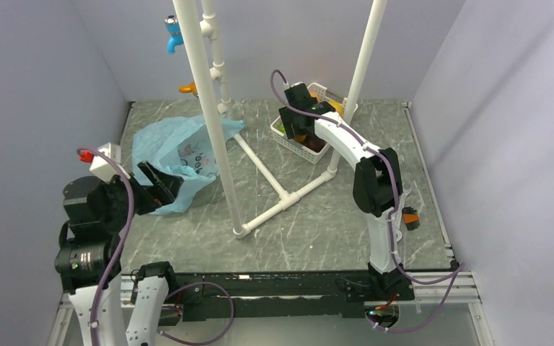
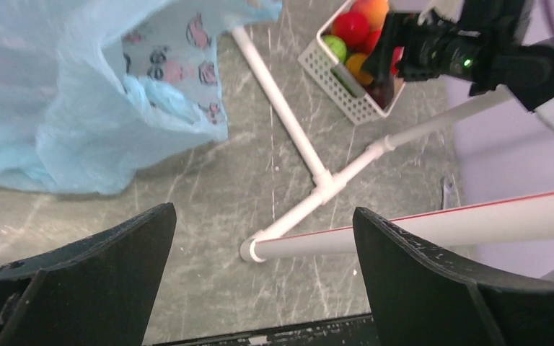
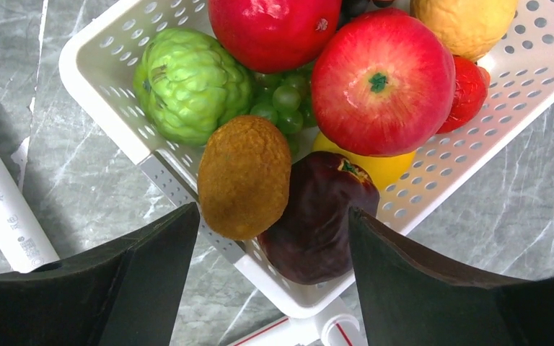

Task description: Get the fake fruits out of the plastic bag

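Observation:
The light-blue plastic bag [image 1: 169, 144] lies crumpled at the left of the table, its printed white panel [image 2: 177, 61] facing up; no fruit shows inside it. My left gripper [image 1: 160, 189] hovers at the bag's near edge, open and empty [image 2: 263, 245]. My right gripper [image 1: 299, 130] hangs over the white basket [image 3: 101, 43], open [image 3: 274, 245], touching nothing. The basket holds a red apple [image 3: 382, 83], another red fruit [image 3: 274, 29], an orange-yellow one [image 3: 465, 21], a green bumpy fruit [image 3: 191, 83], a brown kiwi [image 3: 244, 176] on the rim and a dark purple fruit [image 3: 321, 216].
A white pipe frame [image 1: 209, 108] stands mid-table between bag and basket, with floor pipes [image 1: 274, 184] running across to the basket. A blue tap-like piece [image 1: 174, 36] sits on an upright. A small orange-and-black item [image 1: 410, 216] lies by the right edge.

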`<state>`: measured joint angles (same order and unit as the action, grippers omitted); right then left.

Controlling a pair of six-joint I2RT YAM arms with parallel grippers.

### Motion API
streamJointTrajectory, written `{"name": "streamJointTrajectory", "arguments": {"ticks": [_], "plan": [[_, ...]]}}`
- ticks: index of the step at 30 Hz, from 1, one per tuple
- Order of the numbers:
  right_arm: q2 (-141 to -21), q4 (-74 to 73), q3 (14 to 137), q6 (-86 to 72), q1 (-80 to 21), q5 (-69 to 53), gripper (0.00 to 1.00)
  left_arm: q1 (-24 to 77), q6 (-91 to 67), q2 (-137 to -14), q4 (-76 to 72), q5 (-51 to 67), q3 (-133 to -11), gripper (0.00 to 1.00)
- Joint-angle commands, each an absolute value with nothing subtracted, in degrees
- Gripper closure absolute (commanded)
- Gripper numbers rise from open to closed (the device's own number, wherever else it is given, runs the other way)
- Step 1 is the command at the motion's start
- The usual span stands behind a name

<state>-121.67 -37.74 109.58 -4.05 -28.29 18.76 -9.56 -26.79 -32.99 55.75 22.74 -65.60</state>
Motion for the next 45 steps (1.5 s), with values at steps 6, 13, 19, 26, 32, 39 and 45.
{"name": "streamJointTrajectory", "arguments": {"ticks": [6,13,19,26,32,39,45], "plan": [[-105.5,-40.9,104.6,-9.9,-32.0,11.5,0.22,-9.7,-23.9,-33.9,59.2,15.2,-82.9,0.01],[-77.9,-32.5,80.7,-15.7,-34.2,0.8,0.21,-9.6,-25.4,-33.0,55.6,16.1,-87.0,0.01],[-57.9,-33.5,71.7,-14.5,-34.6,3.9,0.05,-9.6,-25.0,-33.3,55.8,16.4,-92.7,0.01],[-41.3,-40.2,72.3,-16.4,-34.6,7.9,0.0,-9.6,-26.2,-30.4,54.1,13.6,-96.0,0.01],[-31.1,-43.9,74.4,-17.4,-34.6,9.8,0.0,-9.7,-29.7,-26.9,49.8,12.7,-90.0,0.01],[-27.5,-48.9,79.3,-17.6,-34.6,18.9,0.0,-9.7,-28.0,-29.0,53.8,11.2,-91.7,0.01],[-26.0,-48.5,79.8,-16.1,-34.6,23.0,0.0,-9.6,-27.6,-28.8,55.0,8.6,-89.6,0.01]]}}
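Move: The brown fruit sits in the basket just off the right hand's open fingertips, about 2 cm ahead, 1 cm to the left and 3 cm below. From that hand, the green fruit is some 5 cm ahead and 4 cm left, the dark fruit level and 3 cm right, the white post's foot about 12 cm back and 9 cm right. From the left hand, the brown fruit is roughly 33 cm ahead, 38 cm right and 21 cm down. No new contact: the right hand, having already let go of the brown fruit, backs away from the basket some 35 cm while climbing about 30 cm, swinging to its right after the first stretch. Its wrist rolls left side up and tips up steeply, and the fingers open fully. The empty left hand also rises about 16 cm and draws back, away from the plastic bag, tilting up some 30 degrees. ##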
